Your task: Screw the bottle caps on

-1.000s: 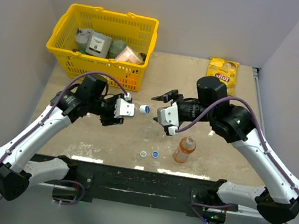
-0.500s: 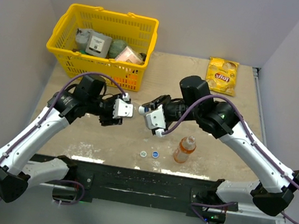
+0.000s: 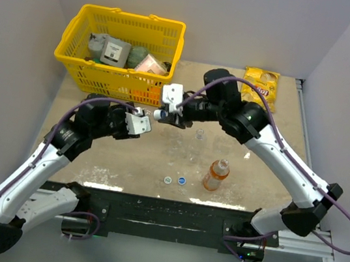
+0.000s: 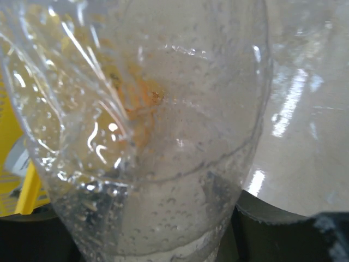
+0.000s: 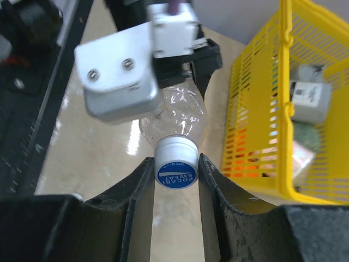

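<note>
My left gripper (image 3: 141, 121) is shut on a clear bottle (image 4: 163, 136), holding it level above the table. The bottle fills the left wrist view. Its blue-topped cap (image 5: 175, 170) sits on the neck and points at my right gripper (image 3: 160, 114). That gripper's two fingers (image 5: 136, 202) press on the cap's sides. An orange bottle (image 3: 216, 175) stands upright at the front. A second clear bottle (image 3: 199, 135) stands behind it, open-necked. A whitish cap (image 3: 167, 180) and a blue cap (image 3: 181, 180) lie loose near the front edge.
A yellow basket (image 3: 79, 67) of boxes and packets stands at the back left, close behind the two grippers; it also shows in the right wrist view (image 5: 256, 136). A yellow chips packet (image 3: 260, 88) lies at the back right.
My right gripper, already at the held bottle's cap, has shifted a little left and back and closed on it. My left gripper has shifted slightly back with the bottle.
</note>
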Available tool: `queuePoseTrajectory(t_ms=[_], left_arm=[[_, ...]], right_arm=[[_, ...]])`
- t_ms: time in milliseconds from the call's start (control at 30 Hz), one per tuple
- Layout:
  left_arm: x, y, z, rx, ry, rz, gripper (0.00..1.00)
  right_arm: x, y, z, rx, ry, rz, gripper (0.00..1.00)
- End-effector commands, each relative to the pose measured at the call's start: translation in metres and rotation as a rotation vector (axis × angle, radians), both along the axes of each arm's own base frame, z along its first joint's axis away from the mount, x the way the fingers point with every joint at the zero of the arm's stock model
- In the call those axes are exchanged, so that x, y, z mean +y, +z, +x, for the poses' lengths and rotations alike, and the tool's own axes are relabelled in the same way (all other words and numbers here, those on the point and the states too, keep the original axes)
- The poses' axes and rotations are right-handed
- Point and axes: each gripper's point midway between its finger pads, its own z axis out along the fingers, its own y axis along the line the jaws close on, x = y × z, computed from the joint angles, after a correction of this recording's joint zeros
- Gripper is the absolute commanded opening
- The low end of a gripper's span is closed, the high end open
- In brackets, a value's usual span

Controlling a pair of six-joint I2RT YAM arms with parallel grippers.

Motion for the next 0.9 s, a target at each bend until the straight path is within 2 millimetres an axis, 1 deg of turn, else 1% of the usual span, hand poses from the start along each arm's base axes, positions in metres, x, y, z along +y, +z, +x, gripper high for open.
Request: queuePoseTrajectory(t_ms=[0, 33, 67, 100, 133, 167, 200, 233, 267, 300, 333, 367, 400, 433, 467, 500, 533, 567, 600, 633, 700, 733, 800, 833, 867], left_arm=[[0.013, 0.084, 0.036, -0.436, 0.205, -0.138, 0.00], [0.014, 0.084, 0.036, -0.454, 0.207, -0.127, 0.00], [0.010, 0.079, 0.034, -0.461, 0.199, -0.113, 0.00], [0.014, 0.081, 0.036, -0.479, 0.228, -0.108, 0.00], [0.012, 0.080, 0.036, -0.476, 0.220, -0.106, 0.00], [0.010, 0.075, 0.037, -0.456, 0.209, -0.093, 0.08], [0.006, 0.069, 0.035, -0.427, 0.184, -0.084, 0.16], [0.004, 0.068, 0.033, -0.415, 0.168, -0.089, 0.39], [-0.001, 0.064, 0.028, -0.390, 0.137, -0.103, 0.53], [-0.002, 0.063, 0.026, -0.383, 0.133, -0.110, 0.67], [-0.005, 0.059, 0.022, -0.371, 0.108, -0.116, 0.90], [-0.004, 0.058, 0.019, -0.360, 0.108, -0.122, 0.99], [-0.003, 0.059, 0.019, -0.357, 0.117, -0.127, 1.00], [0.000, 0.057, 0.018, -0.352, 0.127, -0.125, 1.00], [0.002, 0.057, 0.018, -0.355, 0.137, -0.125, 0.99], [0.003, 0.059, 0.017, -0.359, 0.138, -0.132, 1.00], [0.004, 0.059, 0.015, -0.364, 0.141, -0.138, 0.99], [0.004, 0.060, 0.014, -0.366, 0.139, -0.140, 0.99], [0.005, 0.060, 0.013, -0.364, 0.144, -0.147, 0.99], [0.006, 0.063, 0.012, -0.369, 0.148, -0.158, 0.99], [0.007, 0.064, 0.013, -0.368, 0.156, -0.176, 1.00], [0.007, 0.064, 0.012, -0.372, 0.157, -0.181, 1.00], [0.006, 0.063, 0.013, -0.377, 0.158, -0.187, 1.00], [0.007, 0.062, 0.013, -0.378, 0.159, -0.188, 0.99], [0.006, 0.063, 0.014, -0.387, 0.156, -0.192, 0.99]], right_arm=[[0.027, 0.015, 0.001, 0.586, -0.140, 0.160, 0.00], [0.028, 0.015, 0.006, 0.637, -0.154, 0.170, 0.00], [0.027, 0.019, 0.015, 0.672, -0.174, 0.200, 0.00], [0.028, 0.021, 0.018, 0.719, -0.196, 0.215, 0.00], [0.028, 0.025, 0.023, 0.720, -0.205, 0.228, 0.00], [0.028, 0.028, 0.026, 0.721, -0.211, 0.235, 0.00], [0.027, 0.042, 0.030, 0.704, -0.213, 0.257, 0.00], [0.025, 0.040, 0.038, 0.705, -0.247, 0.249, 0.00], [0.023, 0.045, 0.044, 0.695, -0.265, 0.255, 0.00], [0.018, 0.064, 0.049, 0.643, -0.268, 0.283, 0.00], [0.011, 0.058, 0.061, 0.637, -0.324, 0.260, 0.00], [0.005, 0.063, 0.066, 0.594, -0.335, 0.256, 0.00], [-0.002, 0.080, 0.070, 0.522, -0.334, 0.271, 0.00], [-0.015, 0.075, 0.076, 0.515, -0.379, 0.241, 0.00], [-0.024, 0.078, 0.084, 0.459, -0.404, 0.231, 0.00], [-0.033, 0.090, 0.088, 0.422, -0.426, 0.244, 0.00], [-0.049, 0.087, 0.096, 0.413, -0.479, 0.221, 0.00], [-0.062, 0.088, 0.107, 0.352, -0.530, 0.202, 0.00], [-0.073, 0.099, 0.110, 0.306, -0.555, 0.211, 0.00], [-0.092, 0.099, 0.118, 0.286, -0.610, 0.198, 0.00], [-0.116, 0.110, 0.131, 0.226, -0.699, 0.212, 0.00], [-0.135, 0.112, 0.141, 0.210, -0.759, 0.214, 0.00], [-0.158, 0.119, 0.147, 0.172, -0.831, 0.220, 0.00], [-0.170, 0.119, 0.152, 0.164, -0.872, 0.218, 0.00], [-0.177, 0.119, 0.154, 0.148, -0.891, 0.209, 0.00]])
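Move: Between the hands is the bottle, capped end towards the right: from the right hand, which already grips its cap, the bottle's middle is about 9 cm left, 1 cm ahead and 4 cm lower. From that hand the yellow basket lies about 26 cm ahead, 18 cm left and 18 cm lower; the chips bag 26 cm ahead, 34 cm right, 25 cm down; another bottle stands 3 cm back, 12 cm right, 16 cm lower. The left hand, still holding the bottle, has the cap about 8 cm right, 1 cm ahead and 3 cm above. Twisting the pinched cap clockwise about the bottle's axis by some 40 degrees, the right hand eases forward while the left, still gripping, goes forward-left and tilts back against it. The left fingers then open and that hand rises some 4 cm; the right keeps its pinch and carries the bottle off forward, right and up, about 15 cm forward overall, swinging clockwise seen from above. ##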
